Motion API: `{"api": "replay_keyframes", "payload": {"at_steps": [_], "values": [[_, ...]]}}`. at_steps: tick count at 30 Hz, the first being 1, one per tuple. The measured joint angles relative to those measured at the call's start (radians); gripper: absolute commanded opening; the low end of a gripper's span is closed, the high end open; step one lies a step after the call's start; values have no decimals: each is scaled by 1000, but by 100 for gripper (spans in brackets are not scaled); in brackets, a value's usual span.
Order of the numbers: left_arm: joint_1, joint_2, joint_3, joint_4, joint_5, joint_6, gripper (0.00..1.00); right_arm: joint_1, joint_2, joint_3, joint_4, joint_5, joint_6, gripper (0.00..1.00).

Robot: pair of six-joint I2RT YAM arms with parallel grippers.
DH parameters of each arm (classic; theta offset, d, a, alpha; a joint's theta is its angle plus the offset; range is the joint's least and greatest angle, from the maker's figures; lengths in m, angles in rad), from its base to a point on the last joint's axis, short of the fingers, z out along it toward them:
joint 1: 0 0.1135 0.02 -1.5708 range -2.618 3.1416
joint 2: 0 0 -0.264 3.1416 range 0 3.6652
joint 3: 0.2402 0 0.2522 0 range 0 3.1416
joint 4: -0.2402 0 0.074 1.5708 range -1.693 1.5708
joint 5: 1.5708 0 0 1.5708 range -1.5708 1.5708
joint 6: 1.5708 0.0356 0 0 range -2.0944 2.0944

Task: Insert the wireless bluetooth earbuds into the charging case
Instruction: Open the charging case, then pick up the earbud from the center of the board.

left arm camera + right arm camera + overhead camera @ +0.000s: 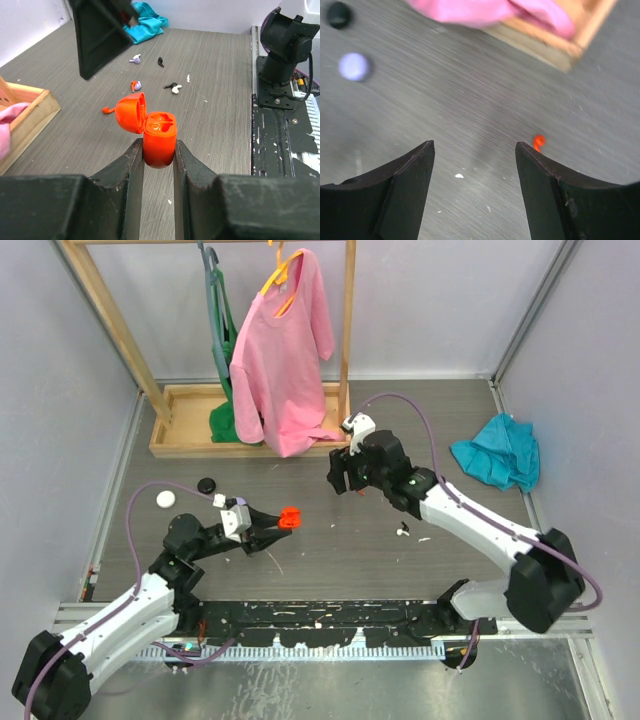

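My left gripper (159, 146) is shut on the base of an orange-red charging case (160, 135), whose lid (131, 112) hangs open to the left; from above, the case (289, 519) is held over the table's middle. Several earbuds lie beyond it: a red one (106, 110), an orange-and-lilac one (135, 85), a lilac one (135, 59), a dark one (160, 62) and a white one (174, 89). My right gripper (474, 146) hovers open over the bare table, holding nothing. The red earbud (538, 142) lies just outside its right finger (540, 185).
A wooden clothes rack base (190, 420) with a pink shirt (283, 360) and a green garment stands at the back. A teal cloth (497, 460) lies at the right. Round cases, white (165, 499) and black (207, 484), sit at the left; a lilac one (354, 66) shows too.
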Motion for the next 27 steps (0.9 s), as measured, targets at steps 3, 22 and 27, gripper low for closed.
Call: {"api": "replay_keyframes", "payload": {"at_steps": [3,22,27], "values": [[-4,3,-1,8,-9,23,0,-39,95,2,-45,55,31,71],[-6,24,-3,5,-71,90,0,-161,481,163,-109,134,87,47],[-6,34,-3,2,-72,93,0,-189,517,164,-120,96,93,45]]}}
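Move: The red earbud lies about 7 cm ahead of the right hand, 6 cm to its right and 19 cm below. From that earbud, the orange-and-purple pair is some 7 cm to the right and 2 cm nearer; the black-and-white pair is 9 cm right, 10 cm nearer. From the left hand, still gripping the open case, the red earbud lies roughly 18 cm ahead, 14 cm right, 19 cm below. The right hand sinks some 15 cm, forward and right, towards the red earbud, fingers tipping down and partly closing. ##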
